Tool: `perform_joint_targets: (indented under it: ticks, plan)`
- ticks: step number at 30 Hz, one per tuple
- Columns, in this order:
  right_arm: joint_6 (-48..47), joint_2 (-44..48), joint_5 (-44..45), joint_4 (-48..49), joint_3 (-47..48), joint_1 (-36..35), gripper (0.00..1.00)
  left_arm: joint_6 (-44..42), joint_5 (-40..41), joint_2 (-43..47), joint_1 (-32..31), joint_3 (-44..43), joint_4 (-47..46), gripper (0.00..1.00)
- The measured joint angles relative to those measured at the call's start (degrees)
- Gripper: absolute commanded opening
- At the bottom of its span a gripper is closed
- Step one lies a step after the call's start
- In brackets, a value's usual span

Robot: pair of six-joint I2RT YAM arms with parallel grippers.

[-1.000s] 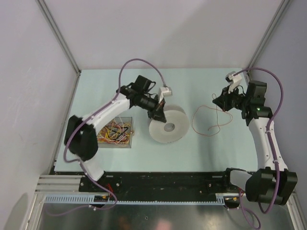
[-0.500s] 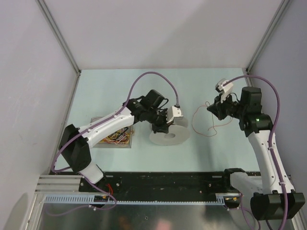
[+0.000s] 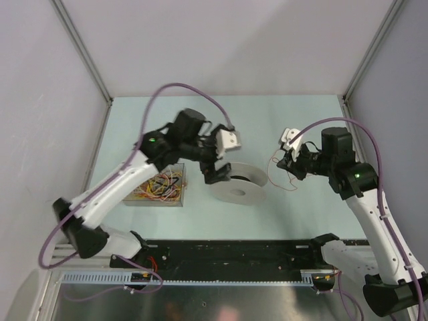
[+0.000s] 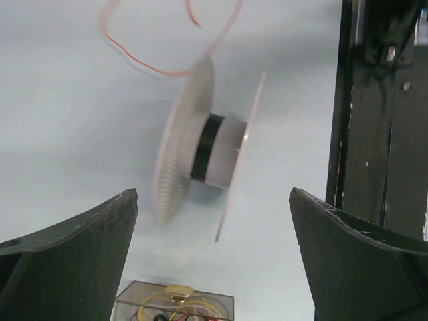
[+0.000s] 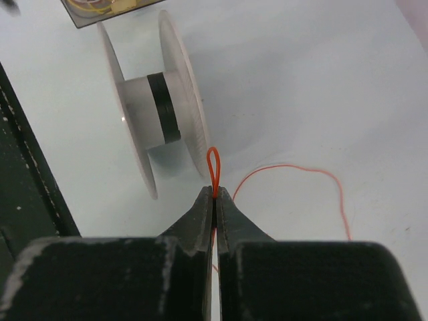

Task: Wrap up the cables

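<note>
The white spool (image 3: 237,184) rests on the pale table, right of a clear box (image 3: 160,188) of tangled yellow, orange and red cables. My left gripper (image 3: 215,171) hovers just left of and above the spool, open, holding nothing. In the left wrist view the spool (image 4: 217,150) is blurred, ahead of the wide-apart fingers (image 4: 80,247), and the box (image 4: 175,304) lies below them. My right gripper (image 3: 292,164) is shut on an orange cable (image 3: 275,172). A small loop of this cable (image 5: 214,164) sticks out of the closed tips (image 5: 215,194), close to the spool's flange (image 5: 184,114).
A black rail (image 3: 234,251) runs along the table's near edge, close to the spool. The rest of the orange cable (image 5: 301,170) trails on the table to the right. Grey walls close in the left, back and right sides.
My left gripper has opened and let go of the spool, then pulled up. My right arm has carried the orange cable leftward, nearer the spool.
</note>
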State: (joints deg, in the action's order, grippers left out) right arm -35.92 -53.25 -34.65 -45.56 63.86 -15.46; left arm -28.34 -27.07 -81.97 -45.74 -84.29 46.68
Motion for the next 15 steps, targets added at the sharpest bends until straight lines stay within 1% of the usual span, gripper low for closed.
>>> perform_joint_targets:
  ticks: [2, 3, 7, 10, 15]
  plan:
    - [-2.0, -0.1, 0.9, -0.9, 1.2, -1.7, 0.0, 1.2, -1.8, 3.4, 2.3, -1.7, -0.2, 0.99]
    - [-3.0, -0.2, 1.5, -1.3, 1.9, -2.7, 0.0, 2.4, -2.8, 5.5, 4.4, -2.4, -0.7, 0.99]
    - [-5.3, -1.9, 4.1, -2.1, 3.9, -7.2, 0.0, 4.5, -7.0, 9.9, 10.9, -2.8, -2.3, 0.99]
    - [-6.5, -3.2, 6.4, -2.7, 4.4, -11.4, 0.0, 4.2, -9.6, 10.4, 13.2, -1.9, -3.2, 0.99]
    - [-7.8, -6.5, 10.4, -3.4, 5.0, -17.0, 0.0, 0.4, -12.9, 9.9, 14.4, -0.1, -3.6, 1.0]
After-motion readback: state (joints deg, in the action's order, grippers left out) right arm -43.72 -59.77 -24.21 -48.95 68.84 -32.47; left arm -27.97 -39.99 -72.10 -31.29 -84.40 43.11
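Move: The spool stands on its rim, its middle about 8 cm right of the open left gripper, a touch ahead and some 14 cm below; the cable box lies about 25 cm to that gripper's left and 4 cm ahead. From the right gripper, which holds the red cable's end, the spool is some 13 cm left, 2 cm back and 16 cm lower. The red cable's loop lies on the table about 8 cm ahead and 4 cm right of that gripper. Bring the right gripper about 5 cm left towards the spool, slightly back, keeping its pinch on the red cable's doubled end, swinging counter-clockwise and dipping the fingertips. Meanwhile draw the wide-open left gripper up some 9 cm and left about 5 cm, away from the spool, tilting its fingers nearer level, then let it sink about a centimetre. ##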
